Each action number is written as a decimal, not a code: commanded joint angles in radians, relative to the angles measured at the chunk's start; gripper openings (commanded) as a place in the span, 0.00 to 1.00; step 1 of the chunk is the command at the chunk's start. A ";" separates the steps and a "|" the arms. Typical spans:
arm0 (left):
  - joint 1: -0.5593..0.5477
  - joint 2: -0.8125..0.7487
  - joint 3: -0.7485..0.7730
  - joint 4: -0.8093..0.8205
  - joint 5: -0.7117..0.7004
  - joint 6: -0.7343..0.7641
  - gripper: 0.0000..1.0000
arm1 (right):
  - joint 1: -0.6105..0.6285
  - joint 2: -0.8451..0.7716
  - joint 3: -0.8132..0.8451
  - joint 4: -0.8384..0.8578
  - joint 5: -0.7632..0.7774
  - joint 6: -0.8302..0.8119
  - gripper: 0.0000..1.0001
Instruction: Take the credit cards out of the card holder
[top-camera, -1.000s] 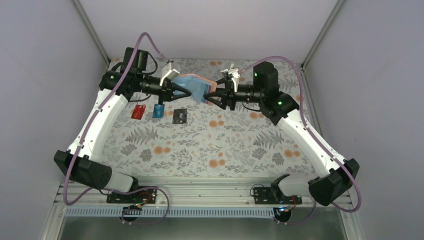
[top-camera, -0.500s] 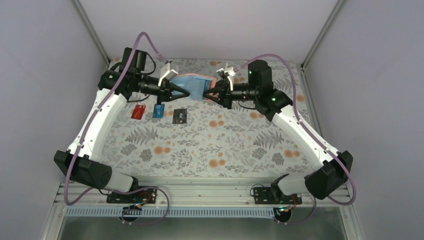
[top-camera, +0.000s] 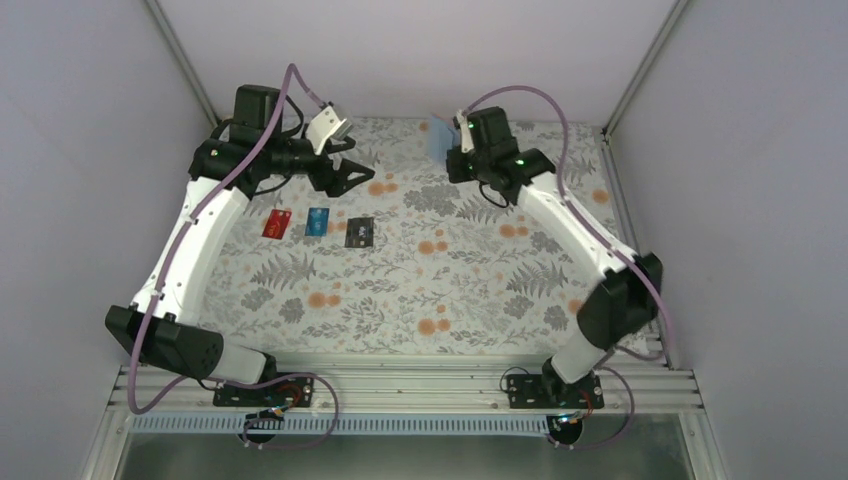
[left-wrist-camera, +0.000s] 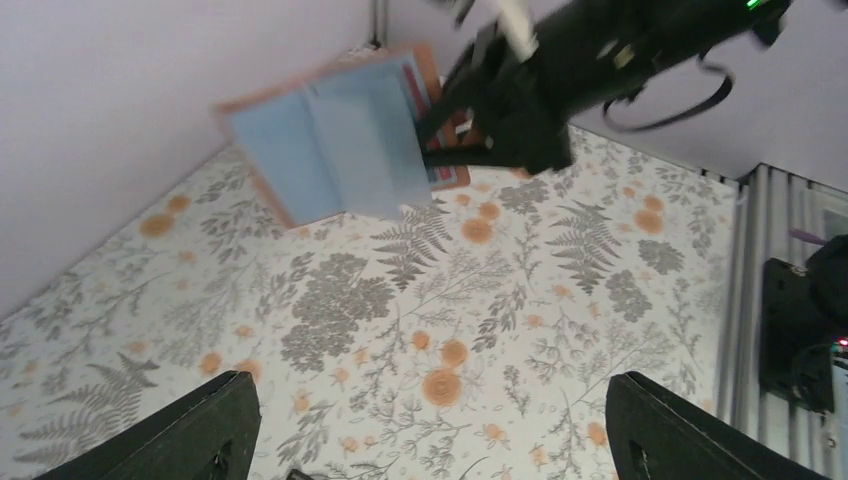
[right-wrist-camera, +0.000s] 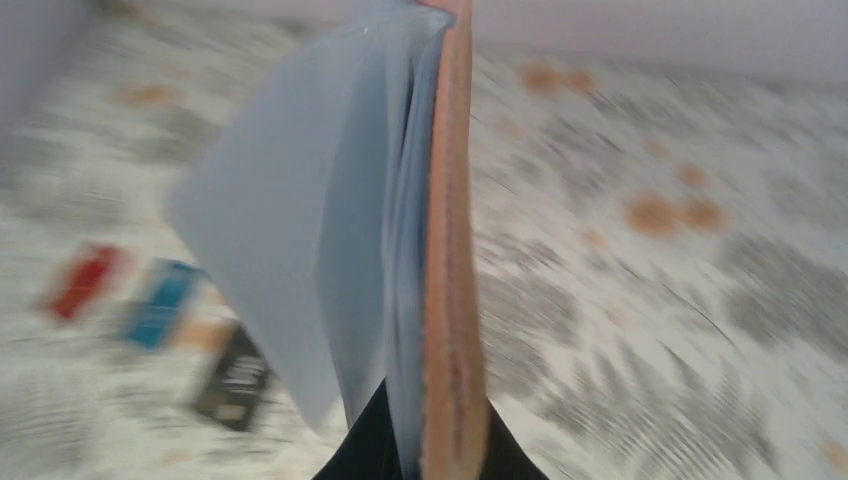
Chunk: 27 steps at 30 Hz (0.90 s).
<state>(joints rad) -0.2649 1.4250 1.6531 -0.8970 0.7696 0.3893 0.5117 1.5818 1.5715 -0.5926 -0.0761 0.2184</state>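
The card holder (top-camera: 437, 136), tan outside and light blue inside, hangs in the air at the back of the table, and my right gripper (top-camera: 450, 153) is shut on its edge. It shows edge-on in the right wrist view as the card holder (right-wrist-camera: 445, 250), with the gripper (right-wrist-camera: 420, 455) pinching its lower end. The left wrist view has the card holder (left-wrist-camera: 340, 140) half open. My left gripper (top-camera: 352, 172) is open and empty, left of the holder and apart from it; its fingers (left-wrist-camera: 200, 430) stand wide. Three credit cards lie on the cloth: red (top-camera: 277, 223), blue (top-camera: 317, 221), black (top-camera: 359, 232).
A floral cloth (top-camera: 430, 290) covers the table. Grey walls close in on the back and both sides. The right arm (top-camera: 590, 250) stretches along the right side of the table.
My left gripper has opened, let go of the card holder and moved slightly toward the back wall. My right gripper has closed on the holder and carried it down and toward the back wall.
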 joint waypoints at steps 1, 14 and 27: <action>0.002 -0.026 -0.009 0.043 -0.073 -0.040 0.86 | -0.006 0.119 0.037 -0.234 0.400 0.070 0.04; -0.053 0.009 -0.060 0.058 0.142 -0.054 0.75 | 0.040 0.128 0.060 -0.136 -0.010 0.047 0.04; -0.074 0.032 -0.060 0.067 0.198 -0.076 0.52 | 0.040 -0.071 -0.074 0.175 -0.590 -0.052 0.04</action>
<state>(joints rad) -0.3389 1.4597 1.5917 -0.8455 0.9558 0.3187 0.5430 1.6176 1.5429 -0.5816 -0.4450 0.2226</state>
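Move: From the right gripper, which already holds the card holder's edge, the left gripper is about 15 cm to the left, 8 cm back and 7 cm higher. From the left hand, the holder's middle lies roughly 10 cm ahead, 14 cm right and 5 cm down. On the table some 36 cm below that hand, the black card lies about 5 cm ahead and 4 cm left, the blue card 8 cm ahead and 13 cm left. Keeping its pinch on the card holder, the right hand whips down some 10 cm and a little right, tipping nose-down. It then swings about 10 cm left while rising and drawing back, turning counter-clockwise towards the left gripper. After a tiny forward start, the empty left hand goes back and about 4 cm right to meet the holder, its fingers closing partway; no touch by them can be seen. ##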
